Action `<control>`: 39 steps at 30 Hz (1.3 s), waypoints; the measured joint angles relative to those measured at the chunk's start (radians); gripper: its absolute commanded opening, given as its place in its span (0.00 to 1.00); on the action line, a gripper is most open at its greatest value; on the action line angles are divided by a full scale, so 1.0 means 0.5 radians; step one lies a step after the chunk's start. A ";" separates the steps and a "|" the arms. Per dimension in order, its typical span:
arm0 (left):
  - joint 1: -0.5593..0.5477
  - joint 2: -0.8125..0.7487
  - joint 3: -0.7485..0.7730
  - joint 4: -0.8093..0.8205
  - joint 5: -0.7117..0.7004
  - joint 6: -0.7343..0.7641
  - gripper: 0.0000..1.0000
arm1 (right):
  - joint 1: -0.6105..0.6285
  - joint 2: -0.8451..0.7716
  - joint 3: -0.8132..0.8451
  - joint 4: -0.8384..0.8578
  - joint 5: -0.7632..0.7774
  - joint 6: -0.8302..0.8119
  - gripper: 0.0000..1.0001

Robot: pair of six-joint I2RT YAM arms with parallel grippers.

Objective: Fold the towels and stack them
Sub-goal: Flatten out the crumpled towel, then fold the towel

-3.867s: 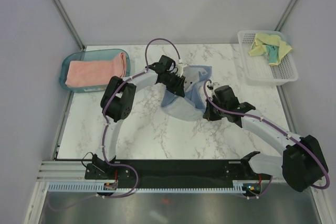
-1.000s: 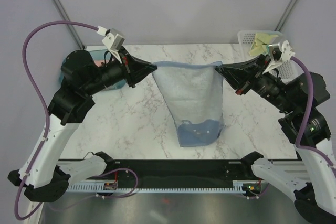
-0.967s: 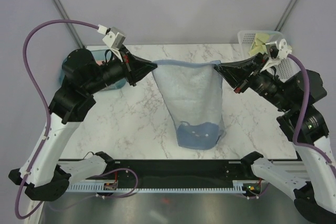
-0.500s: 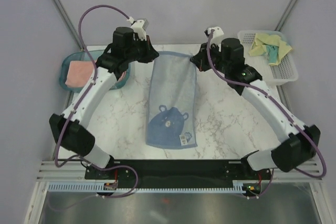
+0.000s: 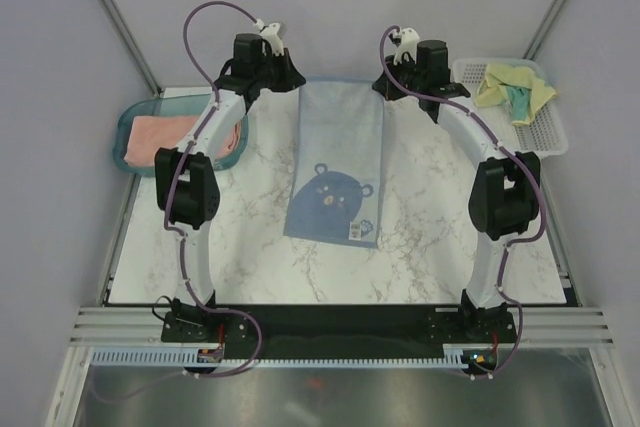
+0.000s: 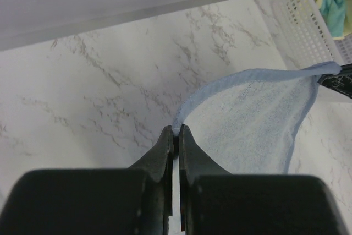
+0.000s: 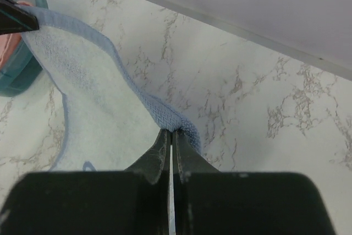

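The light blue towel [image 5: 338,162], with a dark blue bear print, lies spread lengthwise, partly on the marble table [image 5: 250,237]. My left gripper [image 5: 297,81] is shut on its far left corner [image 6: 177,130]. My right gripper [image 5: 380,84] is shut on its far right corner [image 7: 177,126]. The far edge hangs between them well above the table. The salmon-pink towel [image 5: 172,136] lies folded in the teal tray [image 5: 128,132] at the left. The pale yellow and teal towel [image 5: 513,86] lies crumpled in the white mesh basket [image 5: 500,132] at the right.
Both arms reach to the back of the table, near the grey rear wall. The tray's corner [image 7: 22,75] shows in the right wrist view and the basket [image 6: 308,26] in the left wrist view.
Both grippers have carried the towel's top edge down and toward the back. The towel, which hung between raised arms, now lies partly on the table with the bear print up.
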 measured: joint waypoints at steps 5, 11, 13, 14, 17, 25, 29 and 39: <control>0.005 0.090 0.089 0.077 0.091 0.071 0.02 | -0.027 0.089 0.053 -0.024 -0.094 -0.144 0.00; 0.018 0.060 -0.154 0.140 0.150 0.188 0.02 | -0.020 0.027 -0.146 -0.118 -0.139 -0.262 0.00; 0.024 0.031 -0.313 0.146 0.182 0.210 0.02 | -0.020 -0.032 -0.266 -0.190 -0.148 -0.282 0.00; 0.024 0.007 -0.401 0.150 0.190 0.214 0.02 | -0.020 -0.060 -0.313 -0.245 -0.152 -0.288 0.00; 0.024 -0.087 -0.681 0.167 0.230 0.217 0.02 | -0.015 -0.135 -0.411 -0.371 -0.156 -0.305 0.00; 0.000 -0.506 -1.220 0.233 0.298 0.216 0.02 | 0.027 -0.430 -0.763 -0.562 -0.167 -0.314 0.00; -0.006 -0.731 -1.412 0.284 0.308 0.215 0.02 | 0.098 -0.616 -0.963 -0.595 -0.167 -0.282 0.00; -0.089 -0.999 -1.822 0.293 0.241 0.204 0.02 | 0.282 -0.877 -1.355 -0.623 -0.060 -0.172 0.00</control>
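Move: Both grippers hold the towel's far edge about 20 cm above the table; the rest slopes back and down to it. From the left gripper, the towel's left near corner lies some 35 cm back and 3 cm left, the bear print about 25 cm back and 8 cm right. From the right gripper, the right near corner is some 36 cm back and 2 cm left, the tag about 32 cm back and 6 cm left. Keep both grippers shut on the far corners. After about 1 cm more forward, sweep them back over the towel towards the near edge, the left some 20 cm and the right about 25 cm, sinking 10 to 12 cm; let the left rise slightly midway before sinking again. Tip the fingers further down, the right by nearly 30 degrees. ##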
